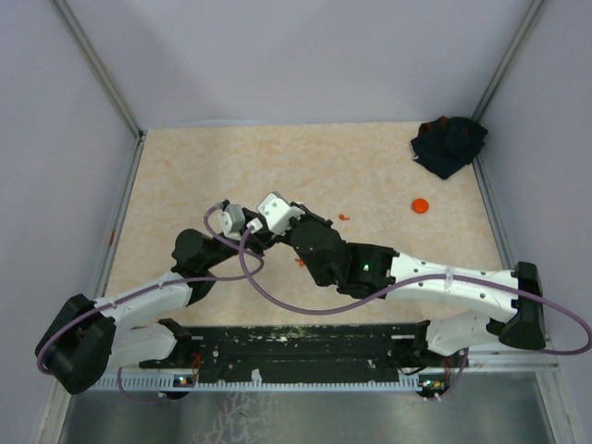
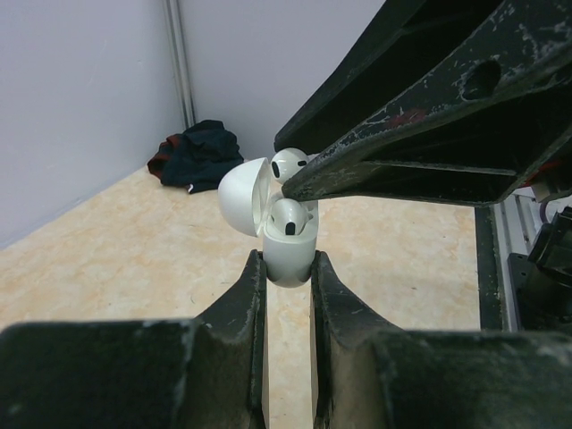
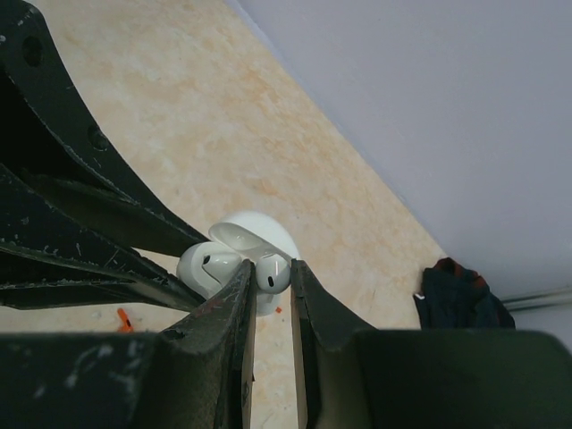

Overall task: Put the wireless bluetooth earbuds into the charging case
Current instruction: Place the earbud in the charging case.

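Note:
My left gripper is shut on the base of the white charging case, held above the table with its lid swung open. One white earbud sits in the case. My right gripper is shut on a second white earbud, held right at the case's open mouth beside the seated earbud. In the top view the left gripper and the right gripper meet over the middle of the table.
An orange round disc lies at the right of the table. A dark crumpled cloth fills the far right corner. Tiny red bits lie near the arms, one under the right arm. Walls close three sides.

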Motion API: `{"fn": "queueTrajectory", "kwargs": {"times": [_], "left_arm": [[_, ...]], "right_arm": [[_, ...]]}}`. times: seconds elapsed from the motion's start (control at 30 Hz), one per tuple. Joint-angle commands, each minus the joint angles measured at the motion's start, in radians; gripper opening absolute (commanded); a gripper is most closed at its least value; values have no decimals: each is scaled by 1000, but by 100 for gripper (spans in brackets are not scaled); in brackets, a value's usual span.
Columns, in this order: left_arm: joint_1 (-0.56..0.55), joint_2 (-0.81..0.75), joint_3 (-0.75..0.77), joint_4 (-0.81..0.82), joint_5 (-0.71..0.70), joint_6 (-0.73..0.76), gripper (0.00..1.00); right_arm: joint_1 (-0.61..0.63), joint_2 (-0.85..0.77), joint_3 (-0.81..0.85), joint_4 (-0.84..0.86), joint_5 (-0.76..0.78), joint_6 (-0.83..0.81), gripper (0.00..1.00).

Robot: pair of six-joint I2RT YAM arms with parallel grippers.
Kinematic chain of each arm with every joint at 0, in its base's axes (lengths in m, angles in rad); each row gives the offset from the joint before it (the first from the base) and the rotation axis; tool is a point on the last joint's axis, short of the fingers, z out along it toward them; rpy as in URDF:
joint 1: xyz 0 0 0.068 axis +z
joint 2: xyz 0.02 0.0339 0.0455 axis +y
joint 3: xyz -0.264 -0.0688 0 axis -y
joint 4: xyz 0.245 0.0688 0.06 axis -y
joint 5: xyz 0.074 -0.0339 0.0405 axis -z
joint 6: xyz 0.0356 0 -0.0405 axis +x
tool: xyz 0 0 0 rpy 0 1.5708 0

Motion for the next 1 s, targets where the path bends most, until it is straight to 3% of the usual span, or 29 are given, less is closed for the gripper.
{"fn": "queueTrajectory", "kwargs": {"times": [0.0,0.73,0.97], "left_arm": [[-12,1,1,31,-39,23,0],[-23,-2,-27,38,-46,41,0],[-23,10,-66,73,-72,25,0]], "right_arm": [[15,12,69,-35,-64,87,19],[15,-22,109,-60,-10,207,36],[8,-82,114,-105,-52,283,55]]}}
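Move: The right hand pinches one earbud just above the open charging case, whose middle lies about 2 cm below it and 1 cm to its left. The other earbud is already in the case, roughly 2 cm below and 1 cm left; the raised lid stands some 2 cm ahead and 1 cm lower. From the left hand, which grips the case, the pinched earbud is about 3 cm up, 3 cm right and 1 cm forward. The right fingers let go of the earbud at the case's mouth, opening gradually from a narrow pinch to about half wide. Meanwhile that hand eases back about 1 cm, shifts a little left and partly returns, and rolls some 10 degrees, its left side rising and its fingertips tipping down. The left hand keeps its grip on the case, then sinks about 1.5 cm towards the end. ##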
